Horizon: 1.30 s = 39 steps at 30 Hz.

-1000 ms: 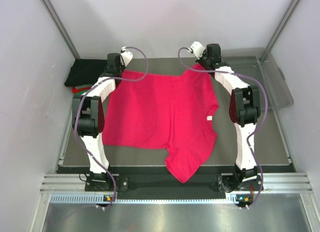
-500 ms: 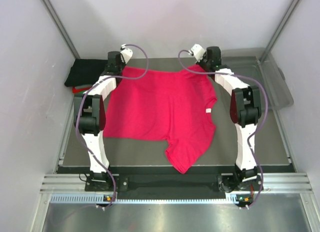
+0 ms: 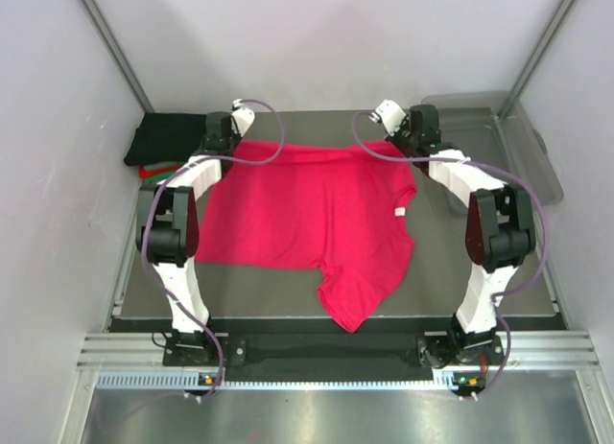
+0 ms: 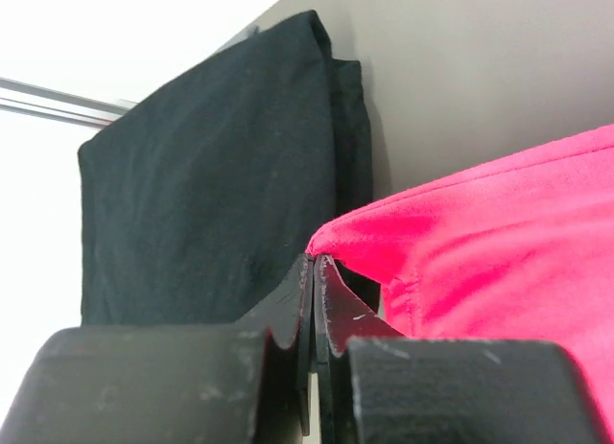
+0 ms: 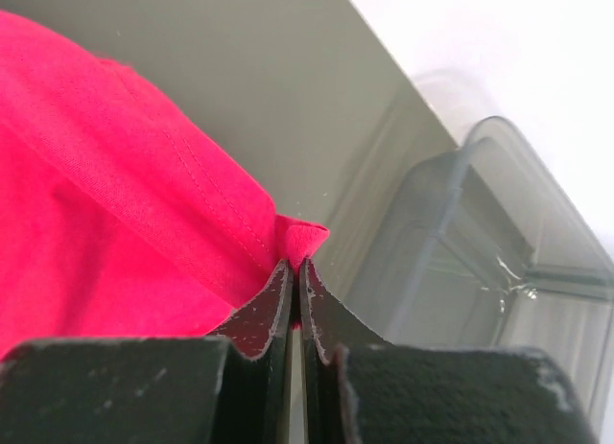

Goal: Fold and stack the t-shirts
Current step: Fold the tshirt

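A bright pinkish-red t-shirt [image 3: 307, 209] lies spread across the grey table, its small white neck label [image 3: 401, 226] toward the right and one sleeve hanging toward the near edge. My left gripper [image 3: 219, 143] is shut on its far left corner, seen pinched in the left wrist view [image 4: 316, 262]. My right gripper [image 3: 414, 143] is shut on the far right corner, a fold of cloth poking up between the tips [image 5: 293, 267]. A folded black t-shirt [image 3: 163, 137] lies at the far left on red and green ones [image 3: 153, 173].
A clear plastic bin [image 3: 523, 147] stands at the far right, close beside my right gripper and visible behind it [image 5: 480, 262]. White walls with metal posts enclose the table. The folded black t-shirt [image 4: 211, 175] lies just beyond my left gripper.
My right arm has swung outward to the right, pulling the shirt's far edge tauter. The shirt has slid away from the near edge. Both grippers stay shut.
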Motion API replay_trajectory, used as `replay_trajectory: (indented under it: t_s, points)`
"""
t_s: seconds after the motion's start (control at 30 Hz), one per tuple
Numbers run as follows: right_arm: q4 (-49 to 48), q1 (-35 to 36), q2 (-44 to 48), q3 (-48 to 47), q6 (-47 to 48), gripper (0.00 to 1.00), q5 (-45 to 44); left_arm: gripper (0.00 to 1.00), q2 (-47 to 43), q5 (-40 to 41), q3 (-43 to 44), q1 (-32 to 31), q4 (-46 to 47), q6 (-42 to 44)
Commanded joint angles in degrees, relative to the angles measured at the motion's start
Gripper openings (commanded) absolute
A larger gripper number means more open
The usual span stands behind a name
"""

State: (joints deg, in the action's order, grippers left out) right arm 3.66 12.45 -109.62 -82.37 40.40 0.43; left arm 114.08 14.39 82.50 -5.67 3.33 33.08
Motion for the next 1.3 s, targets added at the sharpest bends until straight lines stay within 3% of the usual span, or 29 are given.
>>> replay_trajectory:
  t_s: [0.0, 0.67, 1.27]
  points:
    - [-2.61, -0.76, 5.47, 1.77, -2.26, 0.00, 2.03, 0.00, -4.57, 0.28, -0.93, 0.40, 5.02, -0.21]
    - [-0.77, -0.23, 18.12, 15.66, -5.86, 0.00, 6.43, 0.00, -8.35, 0.20, -8.05, 2.51, 7.57, 0.14]
    - [0.03, 1.53, 22.26, 26.72, -6.56, 0.00, 9.68, 0.00, -7.73, 0.02, -13.14, 2.59, 6.60, 0.32]
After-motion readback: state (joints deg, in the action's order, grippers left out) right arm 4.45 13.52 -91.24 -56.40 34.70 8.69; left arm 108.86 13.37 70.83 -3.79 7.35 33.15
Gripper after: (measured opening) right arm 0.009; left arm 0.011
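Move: The closed left gripper holds one far corner of the red t-shirt. The shirt's near left corner lies about 32 cm back, 11 cm left and 12 cm below; the black stack's middle is some 17 cm left and 3 cm ahead. The right gripper pinches the other far corner, with the shirt's near sleeve roughly 43 cm back, 11 cm left and 13 cm below, the white tag 18 cm back and 1 cm right, and the clear bin's middle 30 cm right, level with it fore and aft. Keep both grippers shut on the t-shirt's far edge and draw it back over the shirt towards its near side, lifting a little and dipping in two small swings. Bring the right gripper back about 12 cm towards the white tag, ending nearly 5 cm lower and tipping its fingers down some 10 degrees; let the left come back only about 4 cm, sinking a little and easing left beside the black stack. ##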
